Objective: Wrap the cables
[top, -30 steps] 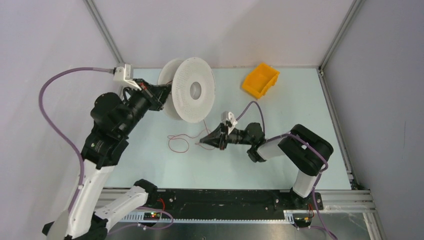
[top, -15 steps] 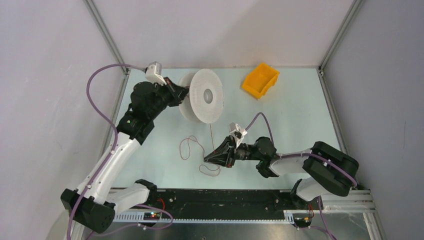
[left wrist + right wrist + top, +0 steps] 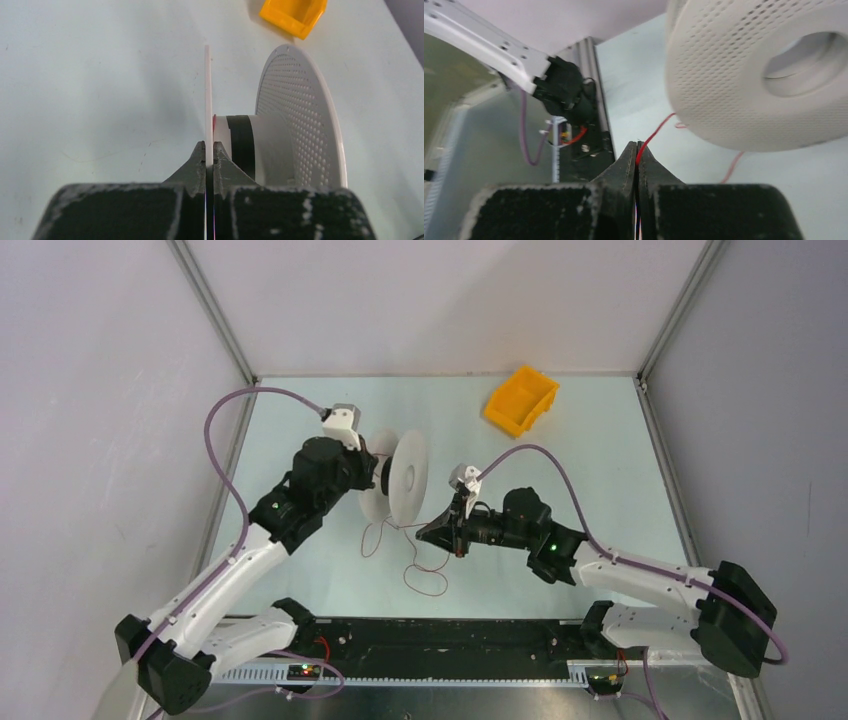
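Observation:
A white perforated spool [image 3: 408, 478] hangs in the air over the table's middle, held by my left gripper. My left gripper [image 3: 380, 478] is shut on its thin left flange [image 3: 207, 90], seen edge-on in the left wrist view between the closed jaws of the left gripper [image 3: 209, 147]. A black band [image 3: 243, 145] wraps the hub. The cable [image 3: 425, 594], a hair-thin red wire, lies in loose loops on the table below the spool. My right gripper [image 3: 425, 532] is shut on the cable just below the spool's rim; in the right wrist view the red cable [image 3: 654, 134] rises from the tips of the right gripper [image 3: 637, 145] toward the spool [image 3: 764, 75].
An orange bin [image 3: 521, 399] sits at the back right of the table, also the orange bin [image 3: 292, 15] in the left wrist view. Metal frame posts [image 3: 210, 300] and walls bound the table. The black base rail [image 3: 450, 635] runs along the near edge.
The left arm has carried the spool from the back left toward the table's middle and turned it edge-on. The right gripper has risen toward the spool's rim with the cable; the loops have shifted.

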Action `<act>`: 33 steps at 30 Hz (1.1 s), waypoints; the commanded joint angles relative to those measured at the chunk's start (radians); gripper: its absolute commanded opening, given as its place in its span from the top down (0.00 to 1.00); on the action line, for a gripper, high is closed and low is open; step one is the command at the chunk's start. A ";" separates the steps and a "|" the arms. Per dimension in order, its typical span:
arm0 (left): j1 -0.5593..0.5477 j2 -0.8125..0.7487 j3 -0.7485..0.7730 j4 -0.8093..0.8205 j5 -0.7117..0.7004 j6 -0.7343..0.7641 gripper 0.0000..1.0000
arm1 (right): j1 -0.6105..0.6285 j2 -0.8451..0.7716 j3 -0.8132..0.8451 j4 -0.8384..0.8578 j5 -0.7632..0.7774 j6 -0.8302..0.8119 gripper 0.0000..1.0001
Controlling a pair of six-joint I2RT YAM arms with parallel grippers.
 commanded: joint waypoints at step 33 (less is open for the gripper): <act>-0.112 -0.077 -0.030 -0.200 -0.036 0.162 1.00 | 0.077 0.179 0.339 -0.097 0.551 -0.890 0.91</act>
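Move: The spool's hub, with my left hand pinching the flange on its left, sits about 5 cm ahead of that hand, 5 cm to its right and 3 cm lower. From my right hand, which already holds the red cable, the hub is roughly 12 cm ahead, 5 cm to the left and about level. The right flange stands 12 cm ahead and 2 cm left of that hand; the loose cable loop lies 3 cm back, 1 cm right and some 22 cm below it. I bring the cable from below the spool's near side up and over the right flange. My right hand dips about 3 cm as it starts forward, then climbs and reaches on, ending some 10 cm farther out, rolling by over 50 degrees and tipping its fingers down, the cable still between them though they slacken slightly. My left hand keeps its pinch, lowering the spool about 6 cm and drawing it back while tilting it. ##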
